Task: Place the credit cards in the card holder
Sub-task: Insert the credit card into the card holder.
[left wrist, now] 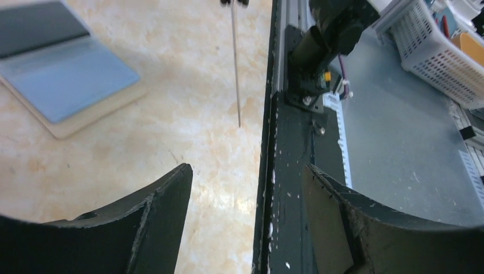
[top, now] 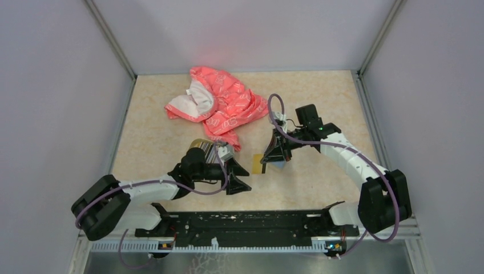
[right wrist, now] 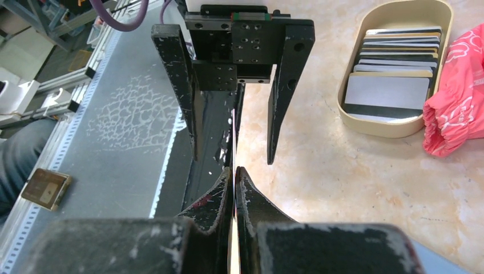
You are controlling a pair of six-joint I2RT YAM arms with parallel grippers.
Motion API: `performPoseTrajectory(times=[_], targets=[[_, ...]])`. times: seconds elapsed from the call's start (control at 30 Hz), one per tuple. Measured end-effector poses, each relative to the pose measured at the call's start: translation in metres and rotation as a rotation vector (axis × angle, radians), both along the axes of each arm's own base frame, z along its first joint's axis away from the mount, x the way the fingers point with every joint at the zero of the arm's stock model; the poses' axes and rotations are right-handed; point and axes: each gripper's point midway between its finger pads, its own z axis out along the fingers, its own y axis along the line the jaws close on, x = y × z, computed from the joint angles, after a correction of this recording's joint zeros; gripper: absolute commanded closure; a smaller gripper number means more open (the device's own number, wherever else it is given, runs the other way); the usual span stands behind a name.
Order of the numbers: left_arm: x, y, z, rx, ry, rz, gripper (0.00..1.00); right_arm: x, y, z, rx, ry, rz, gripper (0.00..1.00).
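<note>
My right gripper (right wrist: 234,171) is shut on one credit card (right wrist: 234,137), seen edge-on as a thin upright line. The card still stands just beyond the spread fingers of my left gripper (right wrist: 233,155), which is open and not touching it. In the left wrist view the same card (left wrist: 236,68) hangs above the table, and my left gripper (left wrist: 246,188) holds nothing. The card holder (left wrist: 63,80) lies open on the table, blue-grey lining up, just under my right gripper (top: 271,158). Several more credit cards (right wrist: 394,63) are stacked in an oval dish.
The oval gold-rimmed dish (right wrist: 348,74) sits beside the pink-red patterned cloth (right wrist: 456,108), which lies bunched at the back middle of the table (top: 220,103). The black base rail (left wrist: 291,188) runs along the near table edge. A white basket (left wrist: 439,57) stands off the table.
</note>
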Motion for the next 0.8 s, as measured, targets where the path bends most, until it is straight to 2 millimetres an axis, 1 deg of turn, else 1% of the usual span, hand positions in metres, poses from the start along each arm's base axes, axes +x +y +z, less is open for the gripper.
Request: performPoseTrajectory(times=[0.07,0.17,0.23,0.33,0.37,0.4,0.43,0.53,0.57,0.67,0.7,0.73,0.8], targets=[[0.003,-0.003,0.009,-0.044,-0.015,0.011,0.24,0.000,0.001,0.002,0.009,0.003,0.002,1.00],[0.008,-0.010,0.029,-0.128,-0.047,0.019,0.26,0.001,0.002,0.004,0.016,0.005,0.003,1.00],[0.010,-0.013,0.037,-0.166,-0.054,0.021,0.28,0.001,0.002,0.005,0.021,0.006,0.005,1.00],[0.012,-0.018,0.045,-0.200,-0.053,0.022,0.33,0.001,0.002,0.006,0.024,0.009,0.006,1.00],[0.013,-0.020,0.046,-0.205,-0.047,0.021,0.37,0.001,0.002,0.006,0.025,0.010,0.007,1.00],[0.015,-0.023,0.047,-0.209,-0.043,0.022,0.44,0.001,0.002,0.006,0.027,0.009,0.008,1.00],[0.017,-0.026,0.049,-0.213,-0.038,0.022,0.54,0.001,0.003,0.006,0.028,0.009,0.009,1.00],[0.021,-0.032,0.054,-0.225,-0.025,0.017,0.89,0.000,0.002,0.003,0.027,0.014,0.008,1.00],[0.021,-0.034,0.055,-0.228,-0.021,0.011,0.99,-0.001,0.002,0.003,0.026,0.015,0.008,1.00],[0.024,-0.038,0.053,-0.219,-0.003,0.007,1.00,-0.003,0.002,0.003,0.029,0.033,0.013,0.76],[0.025,-0.039,0.051,-0.214,0.004,0.006,1.00,-0.003,0.002,0.003,0.027,0.033,0.011,0.70],[0.024,-0.039,0.051,-0.209,0.009,0.001,1.00,-0.003,0.001,0.002,0.023,0.034,0.009,0.67],[0.023,-0.040,0.050,-0.202,0.010,-0.008,1.00,-0.002,0.001,0.001,0.019,0.029,0.007,0.67]])
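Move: The gold card is upright in the right hand's shut fingertips, its middle about 3 cm left of that hand, level ahead and 1 cm below. From the open left hand it lies some 6 cm right, 3 cm ahead and 5 cm higher. The flat card holder lies on the table about 15 cm ahead of the left hand, 11 cm to its right and 13 cm below; the card tray is 16 cm ahead and 15 cm left, equally low. The card's free left part is what the left hand goes for: it rises about 5 cm and slides some 4 cm right and a little forward, fingertips tilting down about 10 degrees, then shuts its open fingers and pinches the card. The right hand holds the card nearly in place and, once the left has closed, opens its fingers about a third of the way to let go. ##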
